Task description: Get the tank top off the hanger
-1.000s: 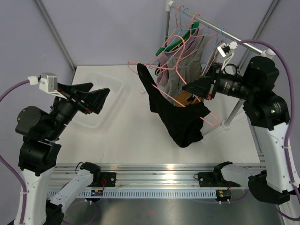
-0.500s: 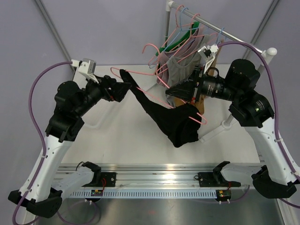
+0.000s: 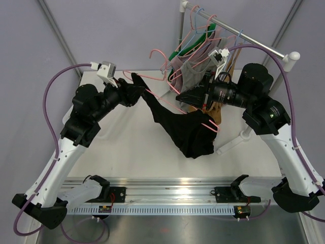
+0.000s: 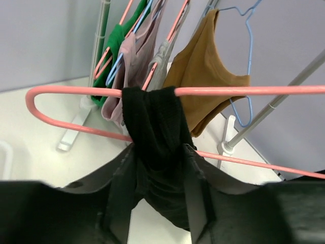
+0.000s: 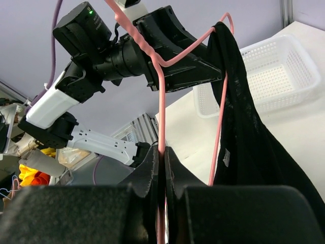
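A black tank top [image 3: 184,133] hangs from a pink wire hanger [image 3: 154,95] held in the air over the table. My left gripper [image 3: 133,91] is at the hanger's left end. In the left wrist view its gripper [image 4: 160,152] has a finger on each side of the bunched black strap [image 4: 152,122] draped over the hanger [image 4: 244,90], and both press the cloth. My right gripper [image 3: 179,97] holds the hanger's other side. In the right wrist view that gripper [image 5: 162,152] is shut on the pink wire [image 5: 161,101], with the tank top [image 5: 244,137] hanging to the right.
A clothes rack [image 3: 238,35] at the back right carries several more hangers with grey, green and brown garments [image 3: 198,66]; the brown top [image 4: 203,76] hangs just behind the held hanger. A white basket [image 5: 274,71] sits on the table behind the left arm.
My left arm has swung in from the left to the hanger's end and its jaws have narrowed onto the black strap. My right gripper has brought the hanger leftward.
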`<action>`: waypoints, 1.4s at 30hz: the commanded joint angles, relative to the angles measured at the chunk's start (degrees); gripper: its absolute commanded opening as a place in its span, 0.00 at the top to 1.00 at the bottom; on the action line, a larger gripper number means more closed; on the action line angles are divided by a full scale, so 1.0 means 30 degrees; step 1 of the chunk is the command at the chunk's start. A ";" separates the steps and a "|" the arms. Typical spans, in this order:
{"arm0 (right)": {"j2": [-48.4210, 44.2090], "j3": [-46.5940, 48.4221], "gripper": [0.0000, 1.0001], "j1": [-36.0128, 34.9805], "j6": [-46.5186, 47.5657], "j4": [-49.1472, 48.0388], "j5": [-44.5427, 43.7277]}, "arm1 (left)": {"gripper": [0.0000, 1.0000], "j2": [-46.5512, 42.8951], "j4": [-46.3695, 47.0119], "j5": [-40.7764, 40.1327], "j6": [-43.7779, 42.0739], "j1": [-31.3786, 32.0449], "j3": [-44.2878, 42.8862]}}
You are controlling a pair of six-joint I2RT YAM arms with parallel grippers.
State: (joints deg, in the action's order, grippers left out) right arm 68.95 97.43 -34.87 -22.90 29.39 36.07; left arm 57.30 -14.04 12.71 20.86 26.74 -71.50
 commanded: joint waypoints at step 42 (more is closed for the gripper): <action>-0.5145 -1.2201 1.00 -0.0241 -0.5777 -2.5073 -0.5983 | 1.00 -0.7466 -0.2435 0.4725 0.3686 0.0402 0.8217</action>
State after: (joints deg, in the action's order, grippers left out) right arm 50.41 61.78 -35.22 -30.46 -21.04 29.30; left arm 37.15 -25.15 16.67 32.86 27.77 -48.97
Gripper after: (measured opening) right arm 0.077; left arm 0.020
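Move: The tank top's near strap, looped over the free end of the hanger, sits between the left hand's half-open fingers, about 2 cm ahead and level with the hand point. The top's body hangs some 16 cm to the right, 5 cm back and 12 cm below. The right hand keeps hold of the hanger's other shoulder; from it the strap lies about 14 cm left, 6 cm ahead and 4 cm lower, and the grey top on the rack roughly 15 cm ahead, 7 cm right and 15 cm lower. The left fingers close and pinch the strap, then the hand swings about 10 cm to its left while turning some 35 degrees counter-clockwise and sinking, before turning back clockwise and drawing the cloth back and down, ending about 12 cm lower and 9 cm back with its fingers tipped down. The right hand, still gripping the hanger, first sinks about 8 cm and draws back about 7 cm, then rises some 10 cm and comes part-way forward again, tipping its left-pointing fingers up so the hanger's free end lifts away from the left hand. ##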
